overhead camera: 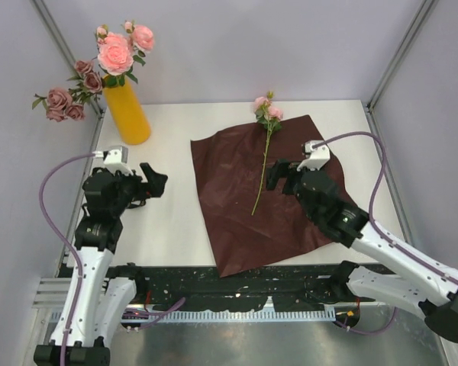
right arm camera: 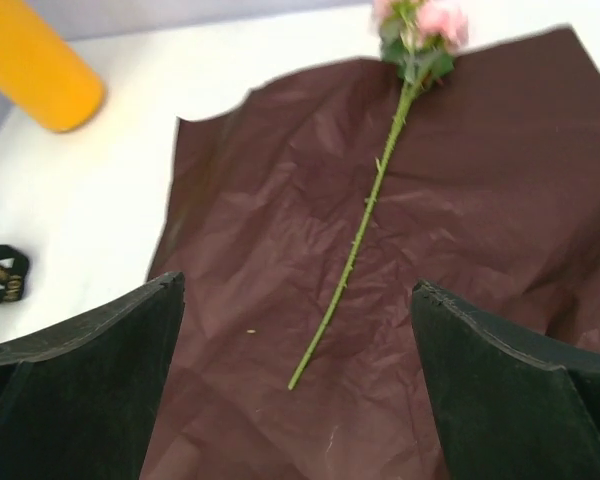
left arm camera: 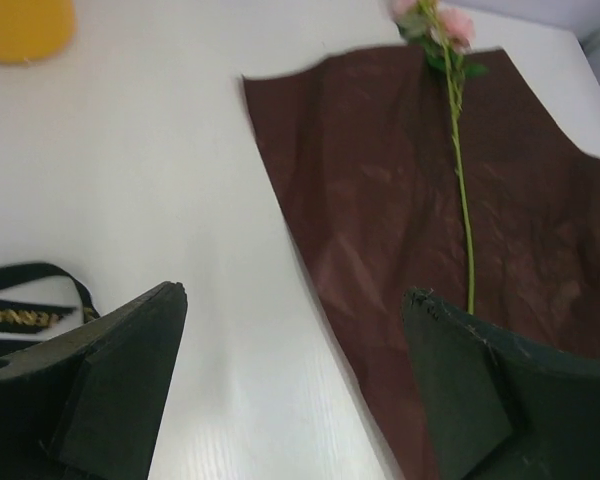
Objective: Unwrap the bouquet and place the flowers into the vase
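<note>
The yellow-orange vase stands at the back left and holds several pink and mauve flowers. The bouquet is undone: its dark red paper lies flat mid-table. One pink flower rests on the paper, bloom at the far edge, stem end toward me. My right gripper hovers open just right of that stem; in the right wrist view the stem runs between the spread fingers of the gripper. My left gripper is open and empty over bare table left of the paper.
A black ribbon with gold lettering lies on the white table by my left gripper, and shows at the left edge as a ribbon in the right wrist view. Grey walls and metal posts enclose the table.
</note>
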`<move>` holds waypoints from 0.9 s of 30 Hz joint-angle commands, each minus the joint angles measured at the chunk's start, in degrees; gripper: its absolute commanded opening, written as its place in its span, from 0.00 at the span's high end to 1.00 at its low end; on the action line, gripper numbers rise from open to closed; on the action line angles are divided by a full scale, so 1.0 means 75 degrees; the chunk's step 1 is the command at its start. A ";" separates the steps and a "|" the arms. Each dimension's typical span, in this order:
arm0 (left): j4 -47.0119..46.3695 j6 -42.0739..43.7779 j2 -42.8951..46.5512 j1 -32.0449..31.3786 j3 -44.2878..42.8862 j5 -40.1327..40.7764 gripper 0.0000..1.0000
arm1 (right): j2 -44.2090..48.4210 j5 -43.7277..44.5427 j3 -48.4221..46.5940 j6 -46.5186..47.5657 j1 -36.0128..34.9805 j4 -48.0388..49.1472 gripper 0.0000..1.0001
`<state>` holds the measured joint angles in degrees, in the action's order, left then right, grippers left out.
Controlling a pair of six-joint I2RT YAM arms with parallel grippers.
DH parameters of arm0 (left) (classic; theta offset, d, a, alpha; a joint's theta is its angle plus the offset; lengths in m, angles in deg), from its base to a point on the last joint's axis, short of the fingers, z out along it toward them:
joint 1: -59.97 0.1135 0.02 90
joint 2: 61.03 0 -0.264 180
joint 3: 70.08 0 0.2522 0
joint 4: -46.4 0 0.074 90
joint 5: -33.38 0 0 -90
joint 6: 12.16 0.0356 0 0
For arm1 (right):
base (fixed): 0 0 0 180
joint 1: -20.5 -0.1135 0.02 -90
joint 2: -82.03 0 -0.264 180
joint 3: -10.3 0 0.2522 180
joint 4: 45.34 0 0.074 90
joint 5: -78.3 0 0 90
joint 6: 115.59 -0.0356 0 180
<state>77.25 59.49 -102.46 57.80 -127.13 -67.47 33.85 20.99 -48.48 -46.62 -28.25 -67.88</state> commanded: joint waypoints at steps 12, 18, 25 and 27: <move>0.1355 -0.0519 0.2278 -0.0788 0.1553 -0.2948 0.06 | -0.3768 -0.2236 -0.0197 -0.1741 0.2690 0.2048 0.39; 0.1461 -0.0483 0.2465 -0.0788 0.1494 -0.2854 0.07 | -0.4916 -0.2307 -0.0560 -0.1871 0.2797 0.2493 0.50; 0.1484 -0.0542 0.2770 -0.0893 0.1506 -0.2667 0.04 | -0.6335 -0.2180 -0.1275 -0.1883 0.2821 0.2892 0.53; 0.1519 -0.0530 0.2828 -0.0929 0.1506 -0.2608 0.04 | -0.6745 -0.1981 -0.1415 -0.1859 0.2821 0.3115 0.54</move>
<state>88.44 55.71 -82.44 51.50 -114.98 -87.54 -13.41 3.43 -55.51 -60.00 -7.14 -50.68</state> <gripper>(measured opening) 0.956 0.468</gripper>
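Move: Ahead and well below the empty right hand lies the last flower's green stem: its nearest graspable stretch is about 15 cm forward, 1 cm left and 23 cm down. The pink blooms lie some 20 cm farther out than that stretch and 2 cm to its right; the wrapping paper under the stem has its middle about 9 cm ahead of the hand and 1 cm right. From the left hand that stem stretch is roughly 12 cm ahead, 24 cm right and 21 cm below. Diving down about 19 cm and forward some 14 cm, the right hand heads for the stem, tipping its fingers about 25 degrees further down, turning slightly clockwise and closing to about half open with the stem lined up between the tips. The empty left hand backs away from the vase, about 10 cm back, then less to the right and down, turning clockwise, and is nearly still for the second half. ##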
